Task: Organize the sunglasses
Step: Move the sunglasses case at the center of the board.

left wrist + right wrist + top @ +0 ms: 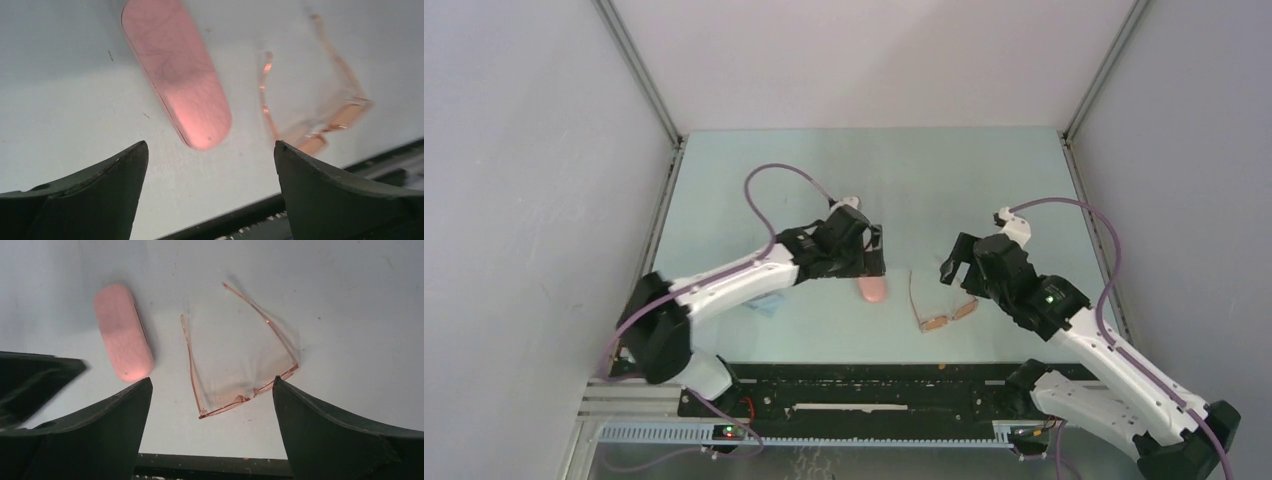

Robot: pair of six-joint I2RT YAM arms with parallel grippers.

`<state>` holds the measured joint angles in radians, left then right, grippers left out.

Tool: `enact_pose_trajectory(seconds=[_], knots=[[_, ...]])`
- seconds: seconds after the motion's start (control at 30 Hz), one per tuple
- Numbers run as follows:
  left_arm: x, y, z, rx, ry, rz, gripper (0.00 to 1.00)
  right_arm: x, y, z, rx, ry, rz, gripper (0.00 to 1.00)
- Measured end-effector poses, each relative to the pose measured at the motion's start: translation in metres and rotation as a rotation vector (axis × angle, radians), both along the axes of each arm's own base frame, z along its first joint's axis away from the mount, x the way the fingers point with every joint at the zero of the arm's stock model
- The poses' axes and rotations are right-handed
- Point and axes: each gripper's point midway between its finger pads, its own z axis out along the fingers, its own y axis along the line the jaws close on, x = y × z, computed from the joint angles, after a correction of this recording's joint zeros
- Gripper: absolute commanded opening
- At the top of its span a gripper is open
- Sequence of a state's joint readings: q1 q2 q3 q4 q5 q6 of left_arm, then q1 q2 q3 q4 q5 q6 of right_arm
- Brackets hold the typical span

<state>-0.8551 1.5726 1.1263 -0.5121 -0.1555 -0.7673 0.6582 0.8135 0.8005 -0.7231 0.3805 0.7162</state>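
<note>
The sunglasses [948,315] lie unfolded on the table near its front edge, with thin orange-brown frame and both temple arms pointing away from the arms' bases. My right gripper [954,268] hovers just above and behind them, open and empty. In the right wrist view the sunglasses [248,393] sit between and ahead of my fingertips, apart from them. The pink case [873,289] lies shut to their left. My left gripper [876,252] hangs over it, open and holding nothing. The left wrist view shows the case [177,70] ahead and the sunglasses [345,113] at right.
A light blue cloth [769,304] lies partly under the left arm. A black rail [874,378] runs along the table's front edge, close to the sunglasses. Grey walls close in the table [874,170] on three sides. The left arm [30,380] shows at the right wrist view's left edge.
</note>
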Motion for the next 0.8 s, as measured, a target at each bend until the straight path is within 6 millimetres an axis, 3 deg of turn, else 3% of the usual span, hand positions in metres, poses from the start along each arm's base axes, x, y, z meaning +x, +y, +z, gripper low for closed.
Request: enact_pose_trajectory(seconds=[0.17,0.23,0.3,0.4,0.47,0.63,0.8], knots=[[0.003,0.023,0.093,-0.164,-0.176,0.045,1.00,-0.004,0.029,-0.014,-0.059,0.060,0.105,1.00],[0.009,0.048,0.121,-0.218,-0.237,0.106,1.00,-0.008,0.054,-0.020,-0.107,0.081,0.188,1.00],[0.016,0.083,0.135,-0.246,-0.278,0.199,1.00,-0.006,0.075,-0.024,-0.150,0.093,0.255,1.00],[0.017,0.140,0.128,-0.231,-0.297,0.351,1.00,0.003,0.117,-0.035,-0.214,0.098,0.371,1.00],[0.008,0.165,0.114,-0.207,-0.289,0.413,1.00,0.006,0.137,-0.045,-0.243,0.109,0.436,1.00],[-0.020,0.187,0.090,-0.188,-0.289,0.441,1.00,0.014,0.169,-0.074,-0.307,0.159,0.564,1.00],[-0.031,0.199,0.091,-0.197,-0.327,0.462,1.00,0.022,0.184,-0.094,-0.337,0.173,0.625,1.00]])
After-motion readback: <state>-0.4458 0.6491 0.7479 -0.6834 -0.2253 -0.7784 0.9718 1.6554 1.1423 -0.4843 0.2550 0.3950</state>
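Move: The right hand, empty and open, goes for the sunglasses case: it lies some 19 cm to its left, about 3 cm farther out and roughly 12 cm below. The sunglasses are nearly under that hand, level with it fore and aft, about 4 cm left and 14 cm down. For the open left hand the case is almost straight below, about 1 cm ahead, 2 cm left and 6 cm down, with the cloth some 24 cm to its left and 5 cm back. The left hand, already clear of the case and wide open, climbs steeply some 13 cm, then swings about 20 cm left towards the space over the cloth, sinking a little as it turns counter-clockwise. Into the cleared space the right hand sweeps about 18 cm to its left from above the sunglasses to over the case, sinking some 9 cm, mostly in the second half, turning roughly 35 degrees counter-clockwise and tipping its fingers more downward, jaws still wide open and not yet closing on the case. ##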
